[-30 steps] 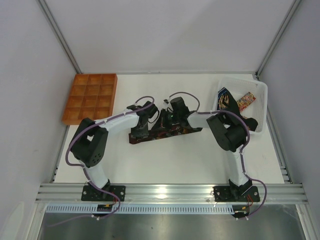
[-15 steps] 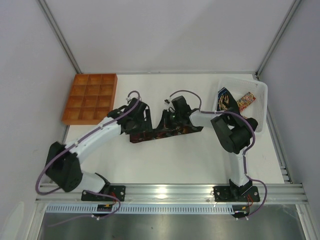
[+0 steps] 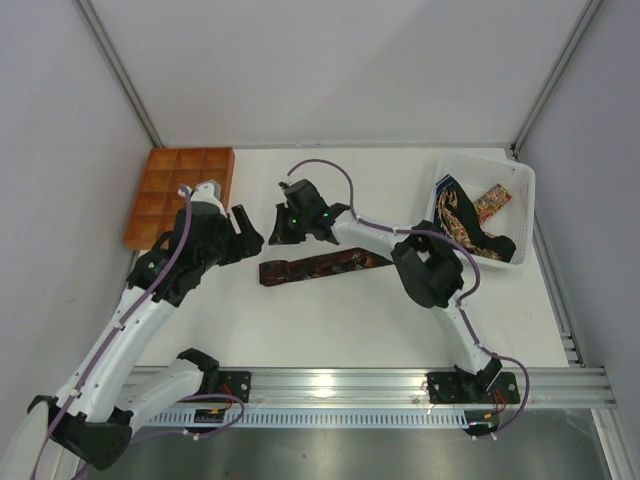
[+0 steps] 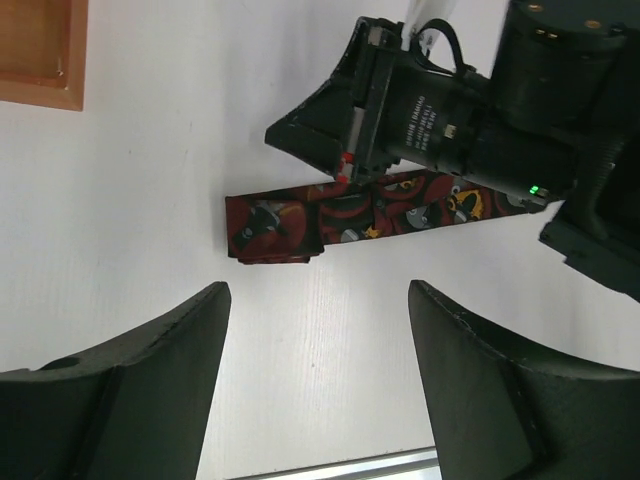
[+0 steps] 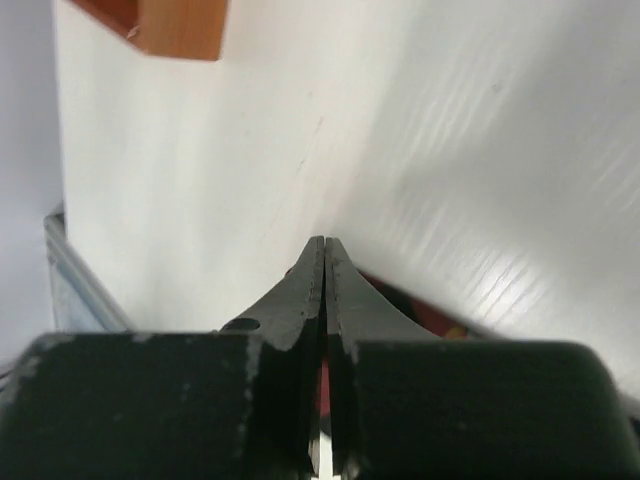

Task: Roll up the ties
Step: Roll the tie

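A maroon tie with a small bright print lies flat across the middle of the table, its left end folded over. My left gripper hangs open to the left of it and clear of it; the left wrist view shows bare table between its fingers. My right gripper is shut just behind the tie's left part, and I cannot tell whether its tips touch the tie's far edge. A strip of the tie shows beside them. More ties lie heaped in the bin.
An orange compartment tray sits at the back left, and its corner shows in the right wrist view. A clear plastic bin stands at the back right. The right arm stretches across above the tie's right half.
My left gripper opened, let go of the tie and drew back up to the left. The right gripper slid left along the tie, which lies flat much as before.
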### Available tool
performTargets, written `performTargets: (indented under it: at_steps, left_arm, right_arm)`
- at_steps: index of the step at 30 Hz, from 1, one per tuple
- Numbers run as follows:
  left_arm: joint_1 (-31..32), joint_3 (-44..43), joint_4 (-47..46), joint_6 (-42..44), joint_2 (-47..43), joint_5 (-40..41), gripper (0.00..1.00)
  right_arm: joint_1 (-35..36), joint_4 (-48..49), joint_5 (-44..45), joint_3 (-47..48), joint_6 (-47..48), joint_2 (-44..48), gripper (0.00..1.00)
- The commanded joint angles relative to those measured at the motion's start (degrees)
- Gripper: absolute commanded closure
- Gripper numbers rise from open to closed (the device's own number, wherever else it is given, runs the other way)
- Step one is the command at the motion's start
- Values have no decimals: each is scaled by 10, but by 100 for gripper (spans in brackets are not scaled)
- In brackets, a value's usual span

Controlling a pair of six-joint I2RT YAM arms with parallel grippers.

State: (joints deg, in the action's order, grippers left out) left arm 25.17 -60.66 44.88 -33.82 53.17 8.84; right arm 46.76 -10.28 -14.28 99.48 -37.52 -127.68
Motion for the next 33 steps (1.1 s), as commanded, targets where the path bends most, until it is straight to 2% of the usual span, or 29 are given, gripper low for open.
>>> performTargets:
  at_steps: [1,6,11,14,16,20,26,28,30,32,33]
  left_arm:
    - [-15,5,20,30,-6,2,23]
    - [-28,10,22,48,1,-12,24]
    - [-49,7,13,67,8,-40,24]
    - [-63,-8,20,87,26,-70,27]
    - [-71,-13,11,108,30,-124,26]
    - [-75,-24,-10,163,22,-180,23]
    - [-75,-39,-13,216,38,-209,21]
    - [-75,-34,-11,230,43,-208,19]
    - [-70,-22,-9,256,48,-207,9]
    - [-44,-7,-11,279,52,-190,2]
    - [-18,-2,-14,285,55,-162,1]
  right_arm:
    - [3,-74,80,76,1,-62,100]
    - [6,-122,75,163,12,-124,100]
    - [13,-145,53,162,20,-133,100]
    - [15,-138,38,117,25,-118,100]
    - [18,-134,32,79,32,-98,100]
    - [17,-120,-2,13,45,-60,100]
    - [11,-104,-39,-80,61,-5,100]
    - [6,-88,-49,-106,59,11,100]
    - [-4,-66,-65,-146,57,37,100]
    - [-21,-53,-75,-165,58,67,100]
    - [-30,-48,-79,-183,57,80,100]
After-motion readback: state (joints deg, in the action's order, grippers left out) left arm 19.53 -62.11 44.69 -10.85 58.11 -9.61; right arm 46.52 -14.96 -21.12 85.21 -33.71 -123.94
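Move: The half-rolled tie's rolled end lies about 5 cm back from the right hand, 3 cm to its left and some 6 cm below. From that same hand, the middle of the flat stretch is roughly 16 cm to the right and 1 cm back, equally low. The brown tray's middle is about 30 cm left and 18 cm ahead. From the raised left hand the roll is around 7 cm ahead, 3 cm right and 21 cm below. Shut right fingertips come to bear on the tie's far edge just right of the roll: the hand first sinks about 6 cm, edging forward beyond the tie, then sweeps low over the table, some 9 cm back and 6 cm to the right, pushing the tie along. The left hand stays high, swivels about 20 degrees clockwise and opens wider. ##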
